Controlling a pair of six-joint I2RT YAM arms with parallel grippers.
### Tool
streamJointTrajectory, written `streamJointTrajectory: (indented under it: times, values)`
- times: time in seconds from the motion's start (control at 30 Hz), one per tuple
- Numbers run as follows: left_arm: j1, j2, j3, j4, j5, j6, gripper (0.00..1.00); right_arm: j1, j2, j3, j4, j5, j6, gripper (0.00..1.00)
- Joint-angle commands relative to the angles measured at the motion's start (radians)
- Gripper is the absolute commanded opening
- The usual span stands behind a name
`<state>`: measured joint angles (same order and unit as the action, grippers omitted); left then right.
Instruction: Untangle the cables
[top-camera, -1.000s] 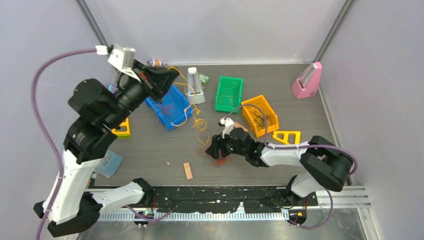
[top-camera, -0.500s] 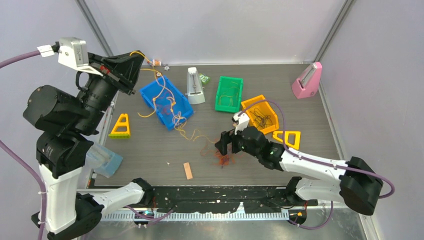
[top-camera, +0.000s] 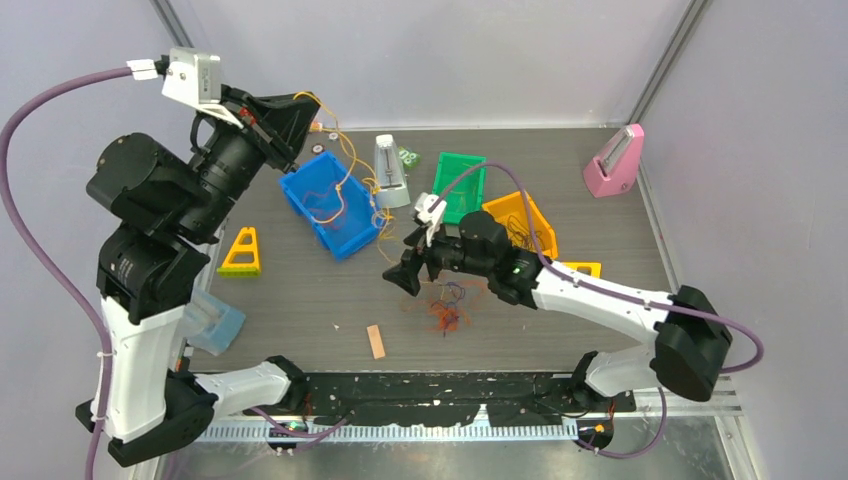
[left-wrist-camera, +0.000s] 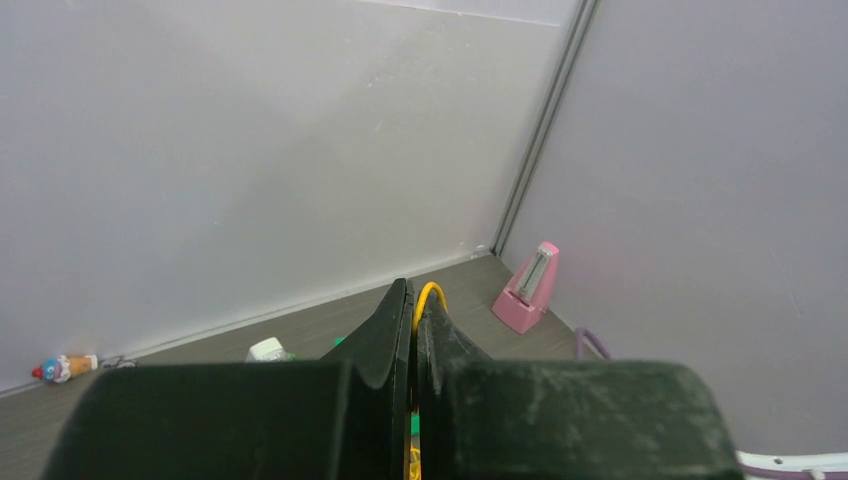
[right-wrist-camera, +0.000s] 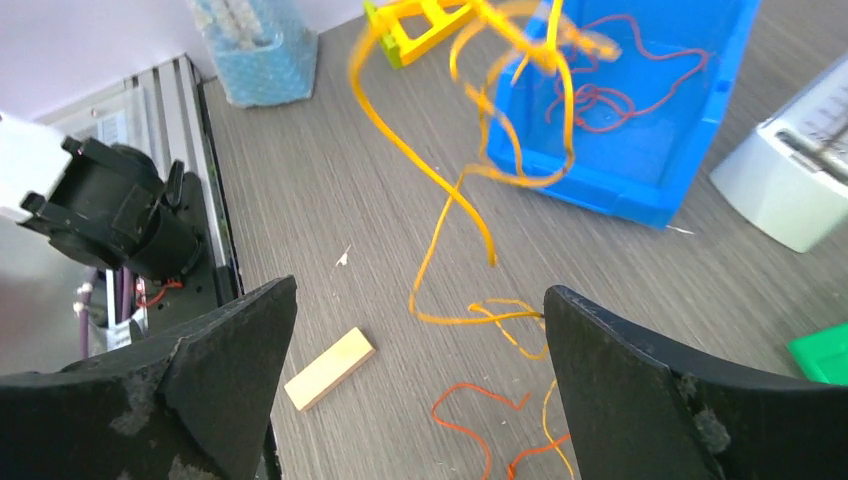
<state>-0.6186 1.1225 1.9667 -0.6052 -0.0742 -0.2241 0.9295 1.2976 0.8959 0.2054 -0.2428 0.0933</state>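
Note:
My left gripper (top-camera: 303, 112) is raised high over the back left and is shut on a bunch of yellow cables (top-camera: 345, 165). A yellow loop (left-wrist-camera: 428, 296) shows between the tips of that gripper (left-wrist-camera: 412, 290). The strands hang down past the blue bin (top-camera: 345, 245) to the table. My right gripper (top-camera: 404, 276) stands open well above the table by their trailing end (right-wrist-camera: 462, 205), with nothing between its fingers (right-wrist-camera: 235, 345). A small red, orange and purple tangle (top-camera: 447, 306) lies on the table beside it. Red strands (right-wrist-camera: 600, 90) lie in the blue bin.
A white metronome (top-camera: 388, 172), a green bin (top-camera: 458, 187), an orange bin (top-camera: 520, 212) holding dark strands and a pink metronome (top-camera: 613, 162) stand at the back. Yellow triangles (top-camera: 242, 252) (top-camera: 575, 268), a wooden strip (top-camera: 375, 341) and a light blue block (top-camera: 215, 322) lie nearer.
My left arm has moved up a little with the yellow cables. My right gripper has opened wide and moved left from the red tangle.

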Motion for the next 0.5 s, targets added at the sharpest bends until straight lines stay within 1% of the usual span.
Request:
streamJointTrajectory:
  times: [0.0,0.03,0.07,0.1,0.13,0.17,0.2,0.27,0.37,0.4,0.43,0.47]
  values:
    - [0.007,0.000,0.090,-0.001,0.023,0.023,0.00,0.012,0.077,0.053,0.054,-0.075,-0.068,0.99]
    - [0.005,0.002,0.095,-0.002,0.020,0.028,0.00,0.012,0.086,0.053,0.067,-0.060,-0.062,0.96]
    - [0.007,0.001,0.098,-0.003,0.008,0.031,0.00,0.012,0.101,0.055,0.071,-0.017,-0.045,0.89]
    - [0.007,-0.002,0.099,-0.001,-0.003,0.035,0.00,0.012,0.107,0.054,0.074,0.009,-0.031,0.67]
    - [0.008,-0.007,0.098,0.000,-0.022,0.042,0.00,0.012,0.108,0.048,0.076,0.056,0.005,0.53]
    - [0.008,-0.011,0.097,0.001,-0.045,0.055,0.00,0.013,0.102,0.020,0.085,0.101,0.041,0.28]
    - [0.008,-0.015,0.098,0.001,-0.070,0.068,0.00,0.013,0.084,-0.006,0.095,0.120,0.064,0.11]
    - [0.009,-0.024,0.098,-0.005,-0.123,0.095,0.00,0.012,0.038,-0.101,0.136,0.173,0.115,0.06]
    - [0.017,-0.036,0.095,-0.016,-0.208,0.132,0.00,0.006,-0.048,-0.259,0.130,0.307,0.215,0.05]
    - [0.021,-0.041,0.093,-0.017,-0.232,0.143,0.00,0.003,-0.065,-0.283,0.073,0.342,0.244,0.05]
    - [0.023,-0.047,0.091,-0.015,-0.252,0.154,0.00,-0.004,-0.097,-0.323,0.026,0.414,0.324,0.05]
    - [0.024,-0.054,0.083,-0.012,-0.269,0.162,0.00,-0.008,-0.110,-0.340,-0.080,0.448,0.371,0.05]
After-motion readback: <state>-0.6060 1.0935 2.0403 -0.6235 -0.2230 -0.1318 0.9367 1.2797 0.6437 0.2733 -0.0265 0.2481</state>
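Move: The yellow strand to be gripped hangs just below the open right fingers, about 1 cm farther forward, 2 cm to the left and 4 cm down. From that hand the orange tangle lies some 8 cm right, 2 cm back and 23 cm below; the blue bin about 14 cm left, 18 cm forward; the wooden block 6 cm left, 9 cm back. From the left hand, already holding the cable high up, the strand is about 8 cm right, level in reach and 39 cm lower. The hanging yellow strand is caught by the right fingers, which sink about 4 cm with a slight shift left, shut from wide open and pinch it, then carry it on down and to the right towards the orange tangle, ending roughly 10 cm lower, tipping downward and turning clockwise. The left hand keeps its grip, rising about 3 cm, then swinging 5 cm left and turning counter-clockwise, away from the tangle. ##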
